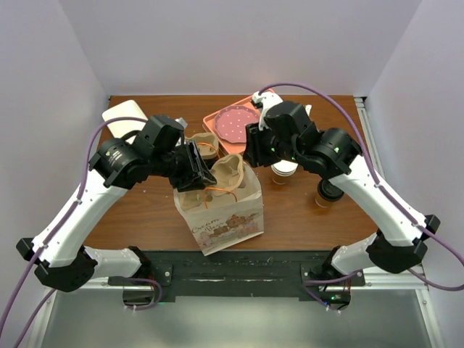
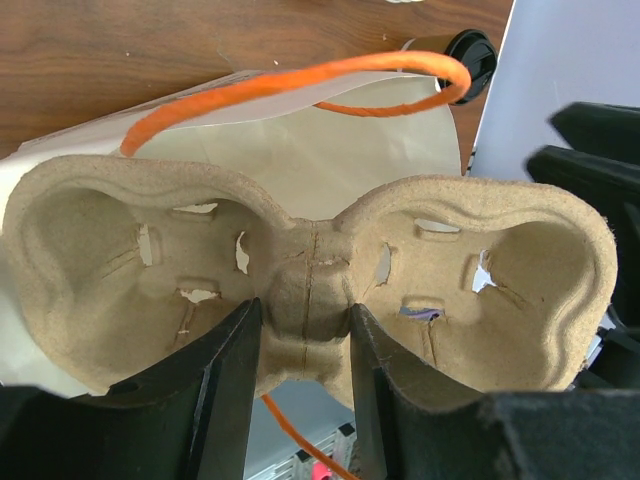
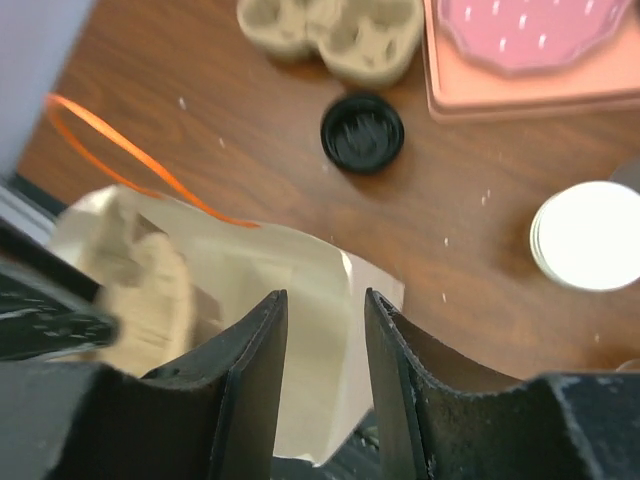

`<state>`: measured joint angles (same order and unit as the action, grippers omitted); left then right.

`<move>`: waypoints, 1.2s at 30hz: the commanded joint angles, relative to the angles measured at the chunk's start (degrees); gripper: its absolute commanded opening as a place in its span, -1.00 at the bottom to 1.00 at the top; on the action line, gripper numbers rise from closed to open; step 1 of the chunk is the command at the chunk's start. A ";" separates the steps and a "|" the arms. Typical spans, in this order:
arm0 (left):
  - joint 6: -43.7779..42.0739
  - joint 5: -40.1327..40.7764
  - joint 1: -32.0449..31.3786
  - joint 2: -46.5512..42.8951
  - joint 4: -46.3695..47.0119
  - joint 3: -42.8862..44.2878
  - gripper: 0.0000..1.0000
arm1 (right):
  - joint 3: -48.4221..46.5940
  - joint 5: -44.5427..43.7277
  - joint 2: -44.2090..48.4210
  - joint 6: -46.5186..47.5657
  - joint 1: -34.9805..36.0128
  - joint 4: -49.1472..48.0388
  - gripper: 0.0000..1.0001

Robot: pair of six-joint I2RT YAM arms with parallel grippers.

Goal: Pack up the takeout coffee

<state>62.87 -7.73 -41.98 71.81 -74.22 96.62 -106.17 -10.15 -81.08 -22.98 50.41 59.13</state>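
The takeout coffee [image 1: 328, 191], a brown paper cup with a black lid, stands on the table right of the paper bag [image 1: 225, 217]; the left wrist view catches it [image 2: 470, 55] beyond the bag's far rim. My left gripper [image 1: 199, 170] [image 2: 305, 315] is shut on the narrow middle of a pulp cup carrier [image 2: 120, 250] and holds it over the bag's open mouth [image 2: 330, 150]. My right gripper [image 1: 250, 154] [image 3: 325, 300] is open at the bag's right rim, with the bag's white paper [image 3: 300, 260] showing between its fingers and untouched.
A second pulp carrier [image 1: 203, 143] [image 3: 330, 30] lies behind the bag. A pink tray [image 1: 217, 119] with a pink plate sits at the back. A stack of lidless cups [image 1: 284, 172] [image 3: 590, 235] stands under my right arm. A round black lid [image 3: 362, 132] shows on the wood.
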 commanded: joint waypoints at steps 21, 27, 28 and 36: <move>-7.23 -0.19 -0.21 4.38 4.17 4.88 -0.77 | 8.17 5.33 -1.19 3.39 -2.07 -1.65 -0.98; -9.96 2.36 -0.21 10.36 3.64 15.32 -0.80 | 8.09 -1.18 -0.75 -1.01 -2.07 -4.20 -1.00; -10.74 2.37 -0.30 11.32 3.29 16.83 -0.80 | 7.65 -1.62 -0.40 -1.62 -2.07 -4.20 -1.00; -14.27 5.00 -0.21 16.26 -1.11 22.39 -0.81 | 9.83 -6.11 2.50 -5.75 -2.07 -7.79 -1.00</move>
<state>51.05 -3.90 -42.02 87.88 -76.58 116.62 -97.41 -14.09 -80.84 -24.95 47.70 56.05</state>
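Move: The paper bag's right rim hangs about 7 cm below the right hand's open fingers and roughly 1 cm back. From the same hand, the cardboard carrier in the bag's mouth is 4 cm back, 10 cm left and 6 cm lower; the stacked white cups are 11 cm ahead, 13 cm right; the black lid is 15 cm ahead, 12 cm left, both well below. The left hand, holding that carrier, has the bag's mouth about 3 cm to its right, 4 cm below. The bag's right rim is what the right hand sinks to, about 7 cm down and slightly back; its fingers shut from part open and pinch the paper edge, then draw it forward, up and a little right. As that pull starts, the left hand, keeping its grip on the carrier in the mouth, shifts about 6 cm forward, with some travel right and up, its fingers tilting up slightly. ##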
